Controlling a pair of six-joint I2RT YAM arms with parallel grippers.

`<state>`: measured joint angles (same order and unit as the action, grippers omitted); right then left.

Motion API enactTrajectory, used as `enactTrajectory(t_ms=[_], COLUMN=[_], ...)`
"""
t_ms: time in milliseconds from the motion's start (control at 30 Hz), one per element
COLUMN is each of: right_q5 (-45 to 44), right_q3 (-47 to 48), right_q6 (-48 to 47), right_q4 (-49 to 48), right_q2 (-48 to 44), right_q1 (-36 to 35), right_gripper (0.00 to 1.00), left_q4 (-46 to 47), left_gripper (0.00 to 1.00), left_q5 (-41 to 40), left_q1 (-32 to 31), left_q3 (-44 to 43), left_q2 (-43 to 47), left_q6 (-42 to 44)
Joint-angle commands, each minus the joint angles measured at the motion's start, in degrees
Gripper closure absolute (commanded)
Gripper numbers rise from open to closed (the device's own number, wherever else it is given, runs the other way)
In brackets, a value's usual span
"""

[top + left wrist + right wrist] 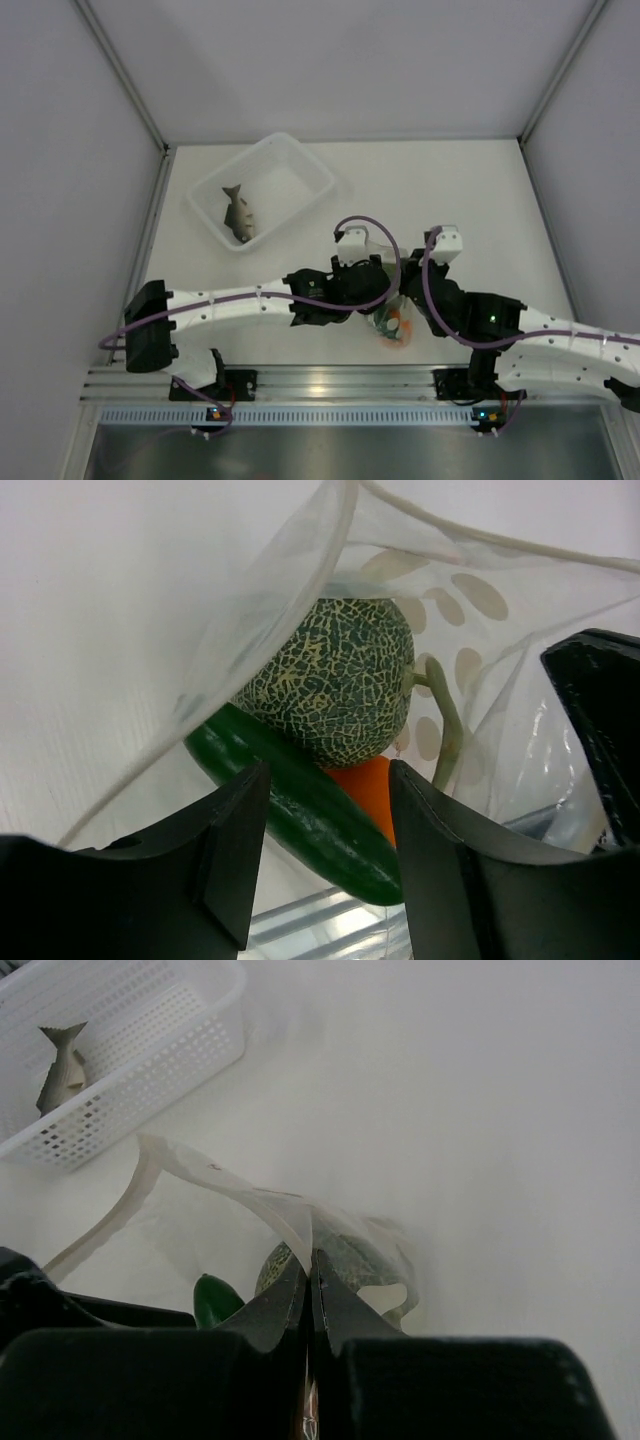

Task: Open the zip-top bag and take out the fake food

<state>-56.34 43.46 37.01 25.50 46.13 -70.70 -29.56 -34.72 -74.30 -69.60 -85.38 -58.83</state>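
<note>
The clear zip-top bag (393,325) lies between the two arms near the table's front. My right gripper (311,1260) is shut on the bag's upper edge (200,1200) and holds its mouth open. My left gripper (328,780) is inside that mouth with its jaws apart. Across their gap lie the dark green cucumber (300,800) and an orange piece (368,790); I cannot tell whether the fingers touch them. A round dark-green netted ball (335,680) rests just beyond. The grey-brown fish (238,212) lies in the basket.
The white perforated basket (300,160) stands at the back left of the table. Both forearms cross the front middle of the table, with purple cables looping over the wrists. Grey walls close in the left, right and back sides.
</note>
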Motion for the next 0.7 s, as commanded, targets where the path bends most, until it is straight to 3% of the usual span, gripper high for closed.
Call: enactTrajectory(t_ms=[0, 467, 667], right_q5=[-1.49, -4.40, -4.40], right_q3=[-0.40, -2.86, -3.47], right_q6=[1.74, 4.38, 4.56], right_q4=[-1.06, 0.34, -0.44], right_q2=[0.10, -1.39, -2.18], right_q1=[0.74, 0.74, 0.73], right_gripper=[1.00, 1.00, 1.00], left_q4=[1.70, 1.61, 1.70], left_gripper=[0.44, 0.46, 0.41], left_q5=[0.00, 2.99, 2.82], left_q1=[-0.05, 0.04, 0.04], left_q3=[0.52, 3.24, 4.56], left_q2=[-2.33, -5.93, -5.67], left_q6=[-4.18, -8.93, -9.37])
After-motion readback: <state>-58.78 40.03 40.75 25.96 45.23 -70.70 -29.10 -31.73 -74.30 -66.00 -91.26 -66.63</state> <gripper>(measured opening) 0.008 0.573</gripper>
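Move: The cucumber in the open bag lies about 12 cm below the left hand, some 2 cm back and 2 cm to its left. The melon, at a similar depth, is about 3 cm ahead of that hand, neither left nor right; the orange food is roughly 5 cm back and 3 cm right, 13 cm down. From the right hand, already pinching the bag's rim, the cucumber is about 4 cm back, 5 cm left and 15 cm below. Left hand, fingers open, sinks about 6 cm towards the cucumber; right keeps pinching the rim, dropping some 2 cm. ##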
